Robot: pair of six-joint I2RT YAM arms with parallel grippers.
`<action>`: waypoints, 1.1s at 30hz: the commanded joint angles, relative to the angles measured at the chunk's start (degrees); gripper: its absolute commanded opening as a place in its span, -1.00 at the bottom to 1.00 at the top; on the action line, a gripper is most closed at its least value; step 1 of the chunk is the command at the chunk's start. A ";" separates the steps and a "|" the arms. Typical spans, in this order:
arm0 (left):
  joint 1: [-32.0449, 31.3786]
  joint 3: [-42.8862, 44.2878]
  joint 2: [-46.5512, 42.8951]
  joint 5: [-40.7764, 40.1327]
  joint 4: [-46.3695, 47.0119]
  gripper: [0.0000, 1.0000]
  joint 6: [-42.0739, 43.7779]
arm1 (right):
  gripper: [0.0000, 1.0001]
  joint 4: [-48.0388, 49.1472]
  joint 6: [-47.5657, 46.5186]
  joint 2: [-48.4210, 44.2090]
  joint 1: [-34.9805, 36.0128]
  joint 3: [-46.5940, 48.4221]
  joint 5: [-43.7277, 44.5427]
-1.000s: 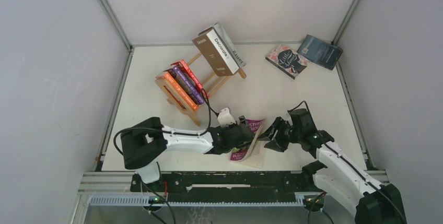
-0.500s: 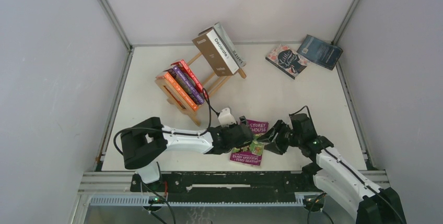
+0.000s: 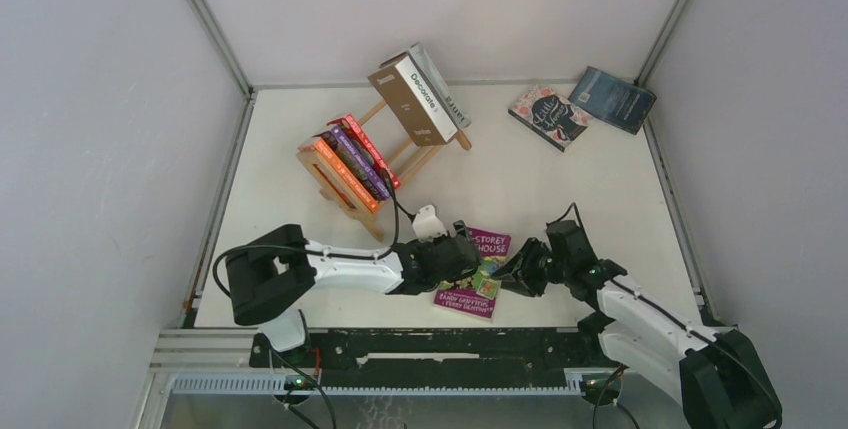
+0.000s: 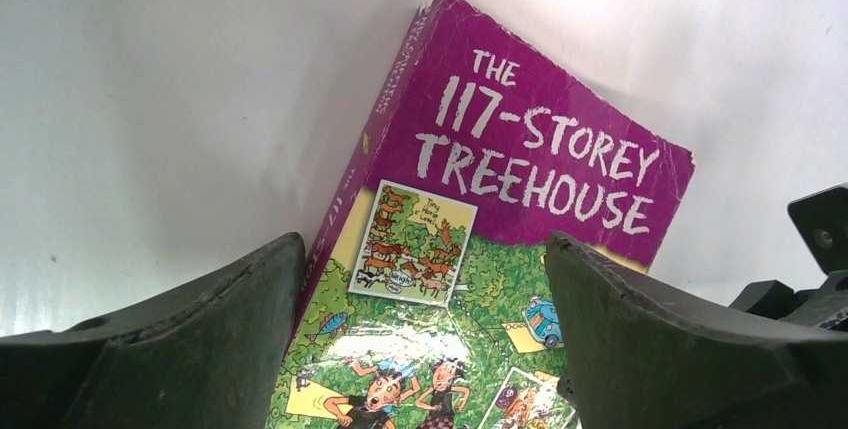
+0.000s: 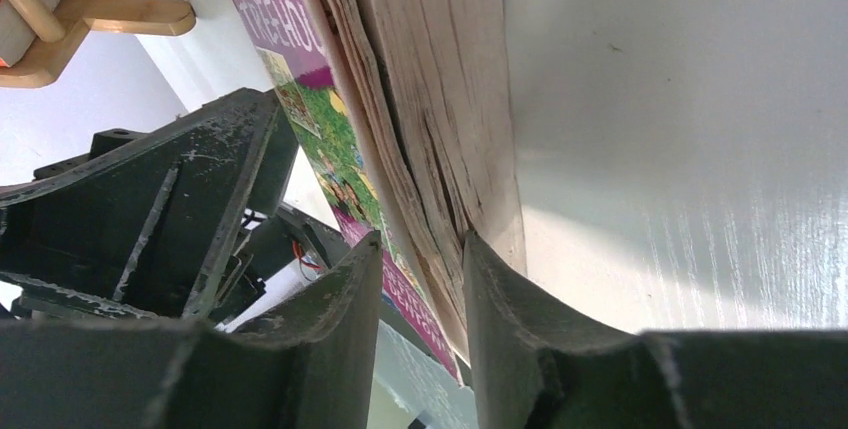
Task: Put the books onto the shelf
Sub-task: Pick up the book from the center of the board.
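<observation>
A purple book (image 3: pixel 490 246), The 117-Storey Treehouse, lies cover up near the table's front edge. My left gripper (image 3: pixel 466 261) hovers open over its cover (image 4: pixel 520 149), one finger on each side of the picture and neither touching it. From the right, my right gripper (image 3: pixel 508 277) has its jaws at the book's page edge (image 5: pixel 430 99), one finger on the cover and one against the pages. The wooden shelf (image 3: pixel 400 154) stands at the back left. It holds orange, purple and red books (image 3: pixel 352 163), a thick brown one (image 3: pixel 410 101) and a grey one (image 3: pixel 441 86).
Two more books lie flat at the back right: an illustrated dark one (image 3: pixel 548 116) and a dark blue one (image 3: pixel 612 99). White walls close the table on three sides. A black rail (image 3: pixel 440 341) runs along the front edge. A shelf leg (image 5: pixel 60 9) shows behind the left gripper's body (image 5: pixel 150 219).
The purple book has gone from lying partly open to lying closed, cover up. My right gripper has come down onto its page edge and narrowed its jaws. The left gripper has stayed open.
</observation>
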 commanded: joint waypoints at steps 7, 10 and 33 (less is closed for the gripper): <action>0.14 -6.28 1.19 6.88 1.35 0.91 1.34 | -0.33 14.69 4.39 -0.83 2.47 -1.82 0.74; 0.07 -6.30 1.62 8.32 3.18 0.91 2.20 | -0.38 19.53 5.37 0.60 2.68 -1.74 -0.93; 2.08 -15.79 -6.34 6.89 5.57 1.00 -3.41 | -1.00 22.43 6.19 -0.63 1.64 0.65 -5.26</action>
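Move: The purple treehouse book's middle lies about 6 cm to the right hand's left and level with it, a couple of centimetres lower; this hand is at the book's page edge. From the left hand, that middle is about 5 cm back, 1 cm to the right and 2 cm lower. The shelf's middle is some 23 cm ahead and 17 cm left of the left hand, and the floral book about 37 cm ahead and 10 cm right of the right hand. Leftward over the book and then also up, the right hand travels about 3.5 cm left, 3 cm up and some 2 cm forward from the page edge, tilting roughly 15 degrees. Its half-open fingers narrow, then late on shut almost fully, pinching the front cover with a sheaf of pages. The left hand stays wide open with a finger beside the spine, rolling a little. ##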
